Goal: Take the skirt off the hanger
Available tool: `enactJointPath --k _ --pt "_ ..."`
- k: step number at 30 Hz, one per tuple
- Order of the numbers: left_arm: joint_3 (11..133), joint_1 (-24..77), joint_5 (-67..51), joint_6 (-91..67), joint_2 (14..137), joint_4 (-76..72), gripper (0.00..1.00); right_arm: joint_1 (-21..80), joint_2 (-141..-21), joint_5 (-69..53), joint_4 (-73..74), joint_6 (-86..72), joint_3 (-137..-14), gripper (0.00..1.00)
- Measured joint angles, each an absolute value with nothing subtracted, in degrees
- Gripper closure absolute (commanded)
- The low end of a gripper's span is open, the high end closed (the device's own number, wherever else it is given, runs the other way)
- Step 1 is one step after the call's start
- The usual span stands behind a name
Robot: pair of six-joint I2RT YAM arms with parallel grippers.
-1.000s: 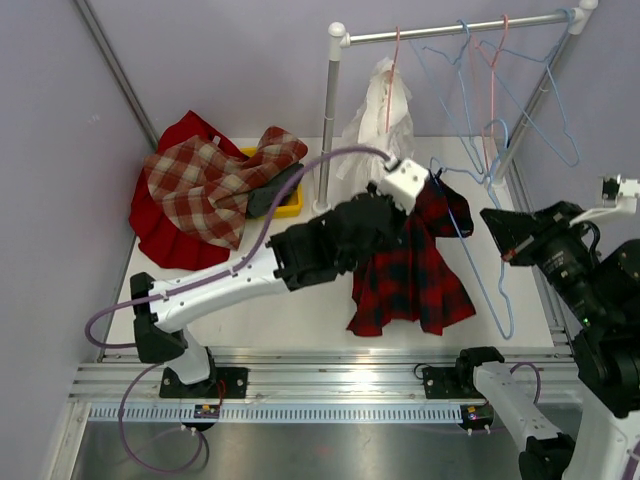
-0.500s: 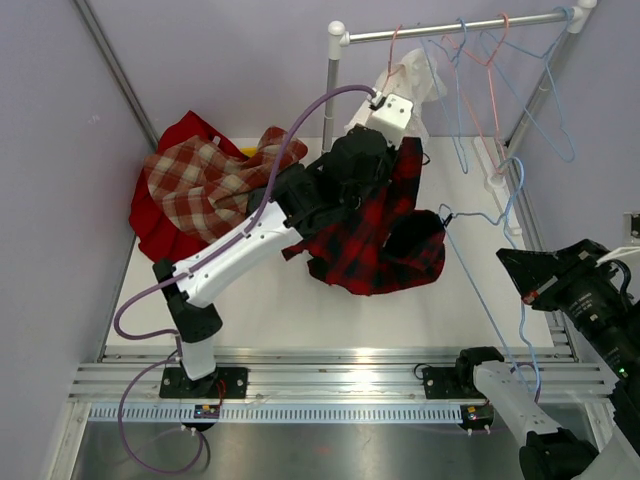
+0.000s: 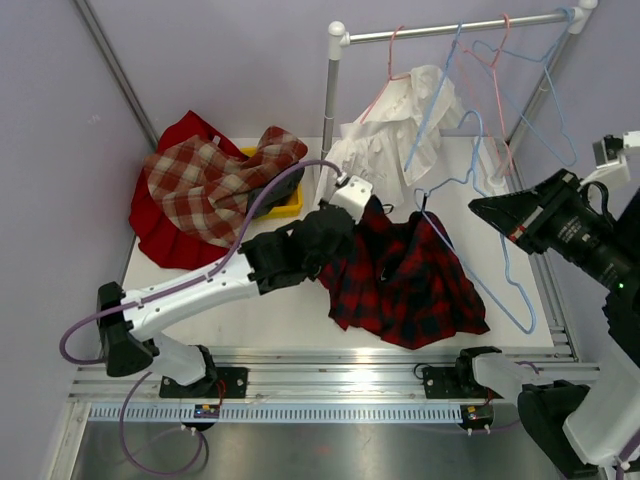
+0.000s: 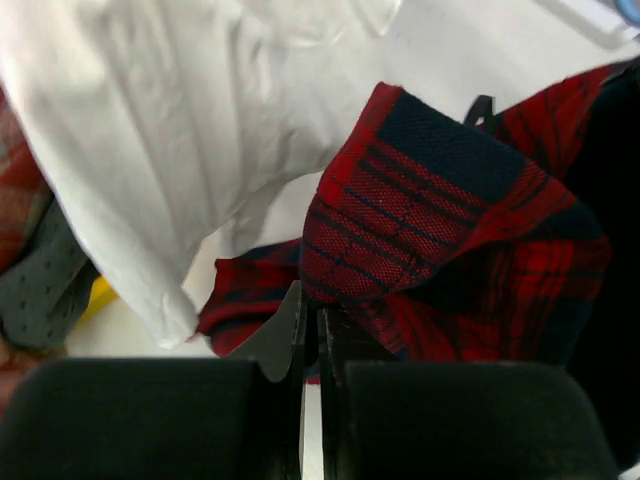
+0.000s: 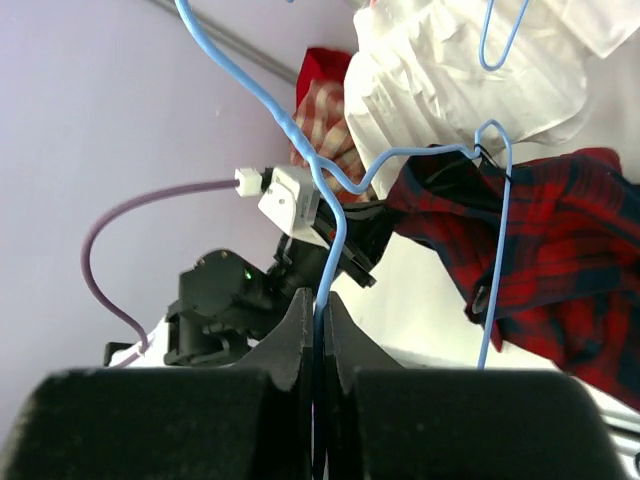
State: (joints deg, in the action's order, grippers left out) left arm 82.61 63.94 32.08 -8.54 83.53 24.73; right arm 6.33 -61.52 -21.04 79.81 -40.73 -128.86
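The red and black plaid skirt [image 3: 415, 285] hangs crumpled above the white table, its upper edge by a clip of the blue wire hanger [image 3: 478, 275]. My left gripper [image 3: 345, 248] is shut on the skirt's left edge; in the left wrist view the jaws [image 4: 310, 305] pinch the plaid cloth [image 4: 440, 200]. My right gripper [image 3: 476, 207] is shut on the hanger's wire and holds it above the table to the skirt's right. In the right wrist view the wire [image 5: 335, 215] runs between the shut jaws [image 5: 318, 305] and the skirt [image 5: 560, 230] hangs at a clip.
A clothes rack [image 3: 450, 28] at the back carries several wire hangers and a white garment [image 3: 390, 140]. A pile of plaid and red clothes [image 3: 210, 185] and a yellow bin [image 3: 290, 207] sit at the back left. The table's right edge is beside my right arm.
My left arm has come down and to the left, pulling the skirt through the air above the table. My right gripper has risen and moved left with the hanger.
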Motion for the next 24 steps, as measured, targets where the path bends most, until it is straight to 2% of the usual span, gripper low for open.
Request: enactJointPath --k 4,10,16,20,24 --pt "73.41 64.77 36.86 -11.53 76.99 25.28 1.0 6.33 -63.61 -25.89 79.33 -42.04 -126.52 1.0" --pt "66.19 63.2 44.69 -13.15 67.18 29.06 1.0 6.33 -56.23 -30.7 79.22 -41.6 -110.26 1.0" --pt "66.96 52.16 50.59 -12.53 67.46 31.66 1.0 7.73 -49.01 -37.08 79.15 -41.19 -102.5 1.0" --pt "67.0 45.19 52.16 -11.66 65.69 32.84 1.0 10.7 -45.74 -35.16 79.42 -39.99 -97.49 1.0" --pt "69.95 33.63 51.66 -8.34 61.25 33.63 1.0 11.25 -46.33 -34.39 79.5 -38.44 -96.88 1.0"
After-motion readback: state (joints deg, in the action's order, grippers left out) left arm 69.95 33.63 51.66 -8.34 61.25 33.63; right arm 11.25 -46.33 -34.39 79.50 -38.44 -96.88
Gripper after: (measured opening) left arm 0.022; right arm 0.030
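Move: My left hand pinches one end of the plaid skirt. The clothes pile over the yellow bin lies about 30 cm to its left, 18 cm farther out and 25 cm lower. The skirt's bulk hangs some 12 cm back, 9 cm right and 10 cm below; the white garment hangs roughly 18 cm ahead and 8 cm right. From my right hand, holding the blue hanger, the skirt's bulk is straight below by about 30 cm and 7 cm left, a black loop still over the hanger's near tip. I sweep my left hand some 30 cm left towards the clothes pile, dipping slightly at first and rising near the end, keeping the skirt pinched and swinging the fingers about 50 degrees counter-clockwise. Meanwhile my right hand, still gripping the blue hanger, eases slightly forward, then sinks about 11 cm and draws back, its fingers tipping down and turning counter-clockwise. ##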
